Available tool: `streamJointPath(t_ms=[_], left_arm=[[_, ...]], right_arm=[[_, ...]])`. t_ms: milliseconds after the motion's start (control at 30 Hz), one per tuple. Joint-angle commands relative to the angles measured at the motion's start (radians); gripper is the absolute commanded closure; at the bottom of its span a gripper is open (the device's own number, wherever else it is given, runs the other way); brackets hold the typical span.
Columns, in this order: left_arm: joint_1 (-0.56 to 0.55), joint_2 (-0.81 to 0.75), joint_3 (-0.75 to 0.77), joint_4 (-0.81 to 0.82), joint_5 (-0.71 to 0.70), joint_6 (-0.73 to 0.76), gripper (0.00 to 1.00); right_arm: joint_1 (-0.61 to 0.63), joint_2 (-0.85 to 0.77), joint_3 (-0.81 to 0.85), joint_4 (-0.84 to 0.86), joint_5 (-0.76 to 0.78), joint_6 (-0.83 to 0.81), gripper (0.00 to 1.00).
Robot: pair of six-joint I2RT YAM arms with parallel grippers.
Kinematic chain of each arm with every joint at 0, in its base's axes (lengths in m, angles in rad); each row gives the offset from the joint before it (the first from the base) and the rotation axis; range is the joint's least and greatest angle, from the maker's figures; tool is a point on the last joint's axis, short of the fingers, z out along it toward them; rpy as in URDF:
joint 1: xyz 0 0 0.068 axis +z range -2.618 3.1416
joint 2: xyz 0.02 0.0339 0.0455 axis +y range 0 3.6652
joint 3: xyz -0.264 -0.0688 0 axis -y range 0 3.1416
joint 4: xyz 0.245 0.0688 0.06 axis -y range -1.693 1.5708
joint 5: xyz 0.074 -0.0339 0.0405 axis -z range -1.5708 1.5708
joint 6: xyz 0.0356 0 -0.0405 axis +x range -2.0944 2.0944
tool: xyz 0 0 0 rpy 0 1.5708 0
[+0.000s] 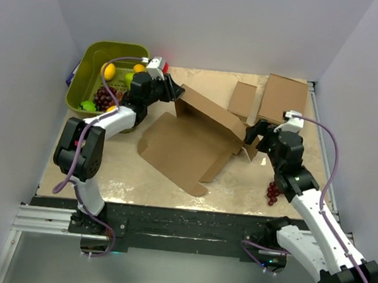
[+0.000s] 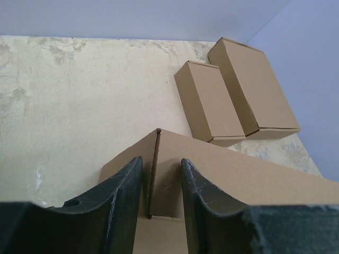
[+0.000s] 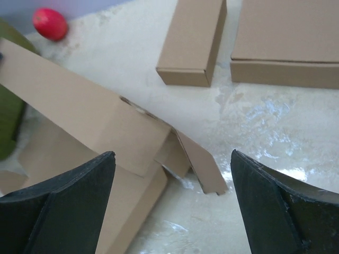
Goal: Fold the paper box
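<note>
The paper box (image 1: 187,146) is a brown die-cut cardboard sheet lying mid-table, its back wall tilted up and a side flap (image 3: 201,164) bent down at the right end. My left gripper (image 1: 178,91) is at the far left corner of that raised wall. In the left wrist view its fingers (image 2: 124,196) are partly open around the folded corner of the paper box (image 2: 164,159). My right gripper (image 1: 254,135) hangs just off the wall's right end. In the right wrist view this gripper (image 3: 172,154) is wide open, with nothing between its fingers.
A green basket (image 1: 90,63) with fruit stands at the back left, beside my left arm. A small narrow box (image 1: 243,98) and a medium flat box (image 1: 284,99) lie at the back right. Grapes (image 1: 274,191) lie by my right arm. A red fruit (image 3: 50,24) sits behind the raised wall.
</note>
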Motion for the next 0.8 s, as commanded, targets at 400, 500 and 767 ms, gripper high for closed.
streamJointPath(t_ms=[400,500,767], left_arm=[[-0.101,-0.206,-0.031,-0.081,-0.289,0.176,0.18],[-0.193,-0.288,-0.076,-0.069,-0.455,0.27,0.17],[-0.433,-0.476,-0.37,0.066,-0.647,0.279,0.18]], right_arm=[[-0.001,0.054,0.207,-0.16,-0.302,0.137,0.07],[-0.001,0.082,0.219,-0.159,-0.303,0.171,0.07],[-0.001,0.138,0.212,-0.096,-0.286,0.228,0.07]])
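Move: The left fingers straddle the box's left wall corner, at about 0 cm in every direction. The raised wall's middle lies about 10 cm to the left hand's right and 8 cm back. From the right hand, the right wall corner is some 5 cm left, 1 cm ahead and 6 cm below. The small carton stands about 20 cm ahead of the right hand and 3 cm left. Left hand opens off the box's corner, backing 11 cm and rising; open right hand shifts 5 cm left. ##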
